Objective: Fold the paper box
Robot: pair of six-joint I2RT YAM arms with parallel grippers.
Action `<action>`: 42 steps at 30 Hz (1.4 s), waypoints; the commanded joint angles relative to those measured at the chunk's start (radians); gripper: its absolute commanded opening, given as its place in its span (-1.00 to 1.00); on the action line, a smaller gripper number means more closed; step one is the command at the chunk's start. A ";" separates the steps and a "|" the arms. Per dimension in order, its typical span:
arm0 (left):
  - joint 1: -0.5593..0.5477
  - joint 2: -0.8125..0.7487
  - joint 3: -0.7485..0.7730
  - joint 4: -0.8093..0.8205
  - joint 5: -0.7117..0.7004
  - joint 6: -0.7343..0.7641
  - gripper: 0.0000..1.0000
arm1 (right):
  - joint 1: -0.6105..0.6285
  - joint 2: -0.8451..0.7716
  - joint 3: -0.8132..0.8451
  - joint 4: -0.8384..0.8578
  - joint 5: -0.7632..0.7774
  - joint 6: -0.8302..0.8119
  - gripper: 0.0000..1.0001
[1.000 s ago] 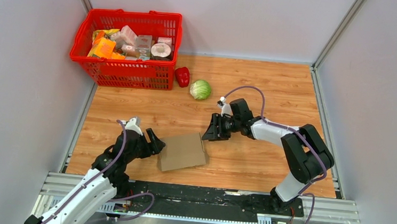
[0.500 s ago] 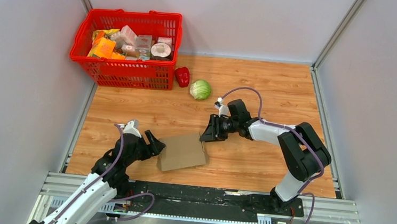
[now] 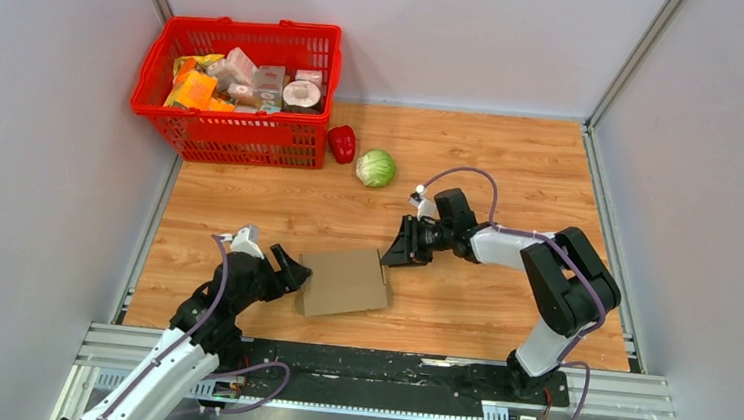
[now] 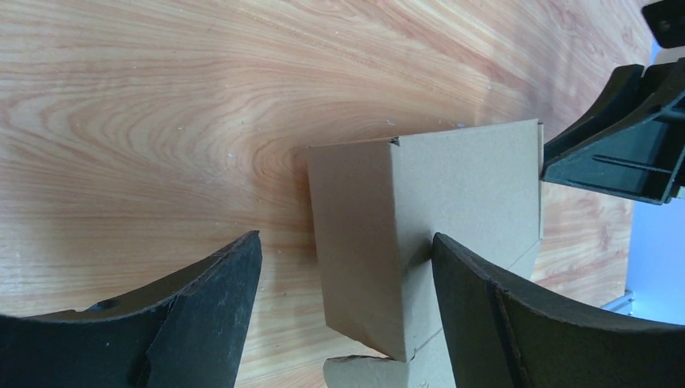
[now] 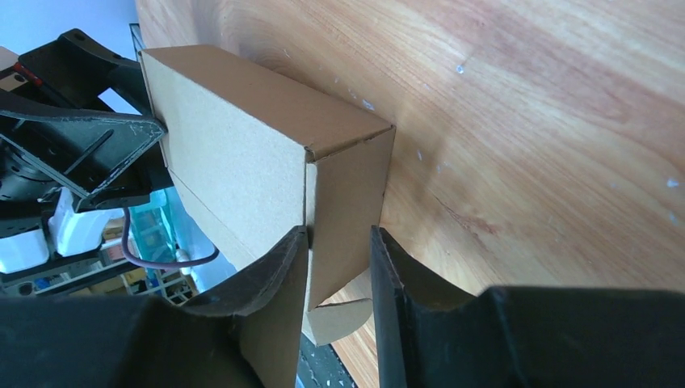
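Observation:
The paper box [image 3: 344, 281], plain brown cardboard, lies flattish on the wooden table between the two arms. At its left end my left gripper [image 3: 293, 268] stands open. In the left wrist view the left gripper [image 4: 347, 238] straddles a corner of the box [image 4: 452, 194]: one finger [image 4: 476, 299] rests against the top face, the other stands apart on the wood. At the right end my right gripper [image 3: 397, 252] meets the box. The right wrist view shows the right gripper [image 5: 338, 241] narrow, both fingers against the box's end wall [image 5: 347, 202]. A rounded flap [image 5: 343, 319] hangs below.
A red mesh basket [image 3: 293, 149] full of small packages stands at the back left. A red pepper [image 3: 341, 143] and a green cabbage [image 3: 376, 167] lie beside it, behind the right arm. Grey walls close in both sides of the table.
The right gripper's jaws have narrowed onto the box's right end. The left arm has crept slightly toward the box, its jaws still wide. The box has hardly moved.

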 commanded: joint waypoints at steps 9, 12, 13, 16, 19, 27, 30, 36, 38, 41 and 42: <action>0.004 0.043 -0.034 0.184 0.076 -0.050 0.71 | -0.050 0.029 -0.043 0.047 -0.014 0.000 -0.31; 0.004 0.089 -0.044 0.239 0.106 -0.079 0.70 | -0.060 0.031 -0.043 0.047 -0.011 0.002 -0.31; 0.004 0.104 -0.047 0.253 0.113 -0.090 0.69 | -0.060 0.032 -0.045 0.047 -0.011 0.002 -0.31; 0.004 0.115 -0.069 0.319 0.142 -0.134 0.67 | -0.071 0.034 -0.051 0.051 -0.008 0.003 -0.31; 0.004 0.121 -0.086 0.376 0.152 -0.177 0.67 | -0.077 0.041 -0.057 0.062 -0.011 0.011 -0.31; 0.004 0.158 -0.092 0.477 0.212 -0.284 0.49 | -0.076 0.046 -0.062 0.097 -0.023 0.035 -0.28; 0.004 0.129 -0.098 0.477 0.205 -0.330 0.36 | -0.070 0.025 -0.059 0.084 -0.016 0.039 -0.24; 0.004 0.103 -0.083 0.445 0.211 -0.360 0.19 | -0.062 -0.050 -0.020 -0.025 0.013 0.023 0.01; 0.004 0.105 -0.080 0.434 0.218 -0.372 0.12 | -0.062 -0.116 -0.006 -0.118 0.043 -0.007 0.27; 0.004 0.095 -0.077 0.414 0.220 -0.386 0.06 | -0.036 -0.256 0.009 -0.229 0.168 -0.107 0.78; 0.004 0.092 -0.073 0.399 0.218 -0.389 0.04 | -0.019 -0.299 0.012 -0.252 0.281 -0.141 0.87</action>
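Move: The paper box lies closed between the hands. Its middle is about 10 cm to the left hand's right, 3 cm back and 2 cm below; its left end is only some 2 cm to that hand's right and 4 cm back. The green cabbage stands about 19 cm ahead and 14 cm right of the left hand. From the right hand, already at the box's outer right corner, the box's middle is roughly 8 cm left and 5 cm back. Bring the open left gripper about 5 cm right onto the box's left end, then raise it some 4 cm, rolling its right side up about 25 degrees. Close partway so the fingers pinch the end across its thickness. Meanwhile ease the right gripper about 3 cm right, away from the box's middle, spreading its fingers wide at the right end and starting to rise last. ##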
